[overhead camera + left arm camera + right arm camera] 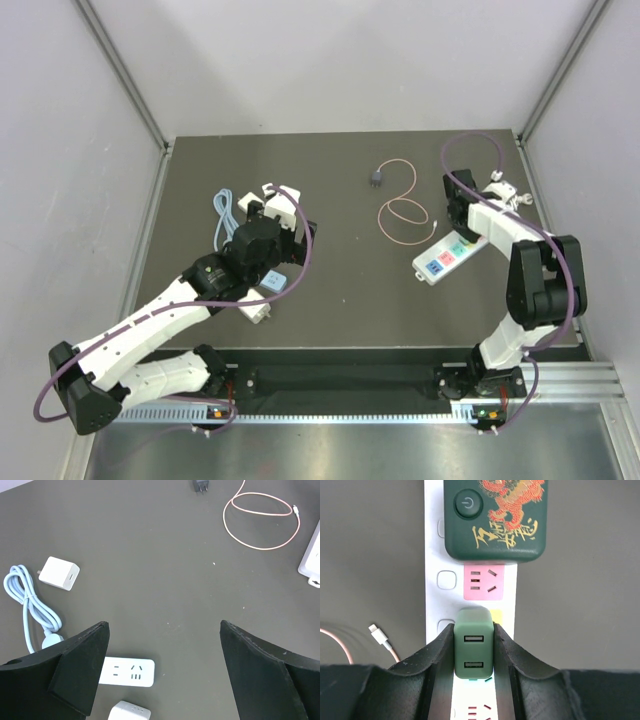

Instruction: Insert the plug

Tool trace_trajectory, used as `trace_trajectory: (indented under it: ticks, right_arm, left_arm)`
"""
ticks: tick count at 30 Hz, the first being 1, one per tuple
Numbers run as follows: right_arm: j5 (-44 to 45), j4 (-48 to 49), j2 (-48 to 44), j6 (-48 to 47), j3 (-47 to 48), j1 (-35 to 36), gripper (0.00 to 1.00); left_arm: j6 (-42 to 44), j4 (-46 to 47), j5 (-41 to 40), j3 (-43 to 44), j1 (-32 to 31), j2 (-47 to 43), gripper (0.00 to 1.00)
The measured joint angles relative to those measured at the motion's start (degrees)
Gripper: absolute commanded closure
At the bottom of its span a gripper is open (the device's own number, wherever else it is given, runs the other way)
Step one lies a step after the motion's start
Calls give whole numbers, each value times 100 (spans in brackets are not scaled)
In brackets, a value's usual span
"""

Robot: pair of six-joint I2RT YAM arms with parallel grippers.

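The plug [376,178], a small dark grey head, lies on the dark table with its thin pink cable [405,212] looped beside it. In the left wrist view the plug [201,486] sits at the top edge. No gripper touches it. My right gripper [473,630] is shut on a green two-port USB charger block [473,647], which stands on a white power strip [434,555] with coloured sockets. The cable's white tip [379,634] lies just left of that strip. My left gripper [164,630] hovers open over bare table, far left of the plug.
A dark green box with a power button and red-gold dragon print [495,517] sits on the same strip [447,260]. Near the left gripper lie a white cube adapter [59,573], a light-blue cable [30,605], a small white socket block [127,671] and another white block [130,711].
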Motion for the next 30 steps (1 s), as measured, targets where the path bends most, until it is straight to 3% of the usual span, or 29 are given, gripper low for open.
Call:
trace_trajectory:
  ticks: [18, 19, 21, 23, 26, 30]
  right_arm:
    - [-133, 450, -90, -57, -295, -149, 98]
    - [-181, 415, -90, -85, -264, -164, 91]
    - [-330, 308, -85, -208, -151, -223, 67]
    - [-516, 151, -44, -317, -26, -269, 62]
    - [-951, -160, 96, -463, 125, -332, 41]
    - [-1285, -691, 76, -715, 321, -330, 28]
  left_arm:
    - [-39, 0, 9, -31, 0, -181, 5]
    - [-50, 0, 7, -31, 0, -181, 5]
    - [-149, -15, -11, -28, 0, -181, 6]
    - [-262, -72, -11, -4, 0, -164, 6]
    - [-503, -170, -4, 129, 0, -46, 7]
    - [-898, -337, -37, 256, 0, 59, 9]
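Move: The right hand still grips the light-green plug, with the strip's yellow socket straight beneath it, roughly 3 cm under the hand. The dark green power bank sits farther up the strip, about 5 cm ahead and 6 cm to the right. The pink cable's white tip lies some 7 cm to the left and 4 cm farther out. From the idle left hand the socket is about 33 cm to the right, 8 cm ahead and 21 cm lower. Downward first: the right hand, shut on the light-green plug, pushes it down about 1 cm at the yellow socket, nearly in place otherwise. Then the fingers open and let go, and the hand slips back and left by some 2 cm each way, rolling and tipping about 15 degrees as its pads come clear of the plug's sides. ##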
